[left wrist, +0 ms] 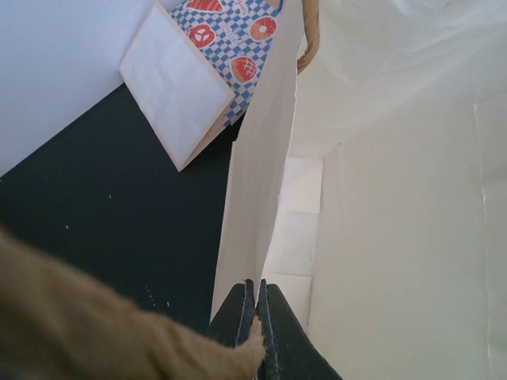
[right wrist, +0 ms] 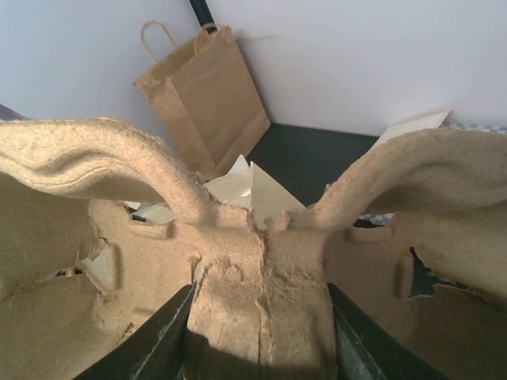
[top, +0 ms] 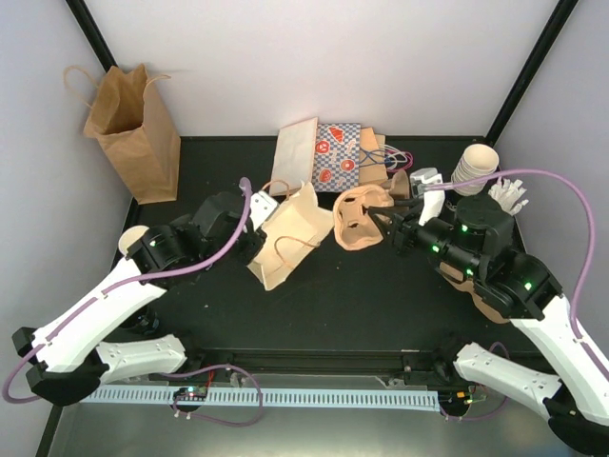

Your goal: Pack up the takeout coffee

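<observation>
The takeout coffee cups [top: 476, 164] stand as a stack of small white paper cups at the back right, held by nothing. My left gripper [top: 259, 221] [left wrist: 260, 305] is shut on the rim of the cream handled paper bag [top: 293, 236] [left wrist: 261, 198], whose mouth faces right. The left wrist view looks along the bag's pale inside. My right gripper [top: 392, 228] [right wrist: 261, 332] is part open around the central ridge of a tan moulded-pulp cup carrier [top: 362, 217] [right wrist: 261, 277], held just right of the bag's mouth. The carrier's pockets hold no cups.
A tall brown paper bag [top: 133, 129] [right wrist: 210, 95] stands at the back left. A flat white bag [top: 297, 152] [left wrist: 178, 87] and a checked printed bag [top: 341, 157] [left wrist: 230, 32] lie at the back. White sticks [top: 509, 195] sit by the cups. Another tan pulp piece [top: 490, 307] lies under my right arm.
</observation>
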### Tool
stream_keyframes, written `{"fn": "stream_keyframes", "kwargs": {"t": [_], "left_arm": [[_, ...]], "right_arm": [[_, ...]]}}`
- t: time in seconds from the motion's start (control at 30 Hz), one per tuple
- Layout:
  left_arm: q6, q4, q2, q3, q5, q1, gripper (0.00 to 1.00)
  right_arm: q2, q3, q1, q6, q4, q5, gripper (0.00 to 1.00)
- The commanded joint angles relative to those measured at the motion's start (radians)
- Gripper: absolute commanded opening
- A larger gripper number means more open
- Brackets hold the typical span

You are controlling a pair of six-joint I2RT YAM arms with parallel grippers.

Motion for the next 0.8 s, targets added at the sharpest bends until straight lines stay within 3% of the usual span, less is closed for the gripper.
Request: {"fn": "stream_keyframes", "kwargs": {"t": [0.0,0.27,0.47,0.77], "left_arm": [[0.046,-0.002,0.017,-0.015,-0.049,-0.034,0.02],[0.01,0.034,0.021,-0.054,0.078,-0.04,0.02],[-0.009,0.093,-0.009,-0.116,0.136,-0.04,0.02],[-0.023,0.119,-0.032,-0.125,0.166,-0.04,0.02]], "right_arm": [[0.024,-0.027,-0.004,0.013,0.041,-0.072,0.4],[0.027,-0.077,-0.004,0.111,0.237,-0.34,0.4],[0.052,-0.144,-0.004,0.272,0.459,-0.493,0.4],[0.11,-0.247,-0.003,0.433,0.677,-0.611,0.37]]}}
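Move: The right hand holds the cup carrier; the paper bag's open mouth lies about 14 cm to its left, 5 cm ahead and 10 cm lower. From the left hand, pinching the rim, the mouth is some 8 cm right and 6 cm ahead, and the carrier about 20 cm right, level fore-and-aft, 8 cm higher. From the right hand, the checked bag lies 22 cm ahead, 7 cm left, 35 cm below. Right hand swings the carrier 9 cm left, turning counter-clockwise, towards the bag mouth; left lowers the pinched rim 4 cm. ##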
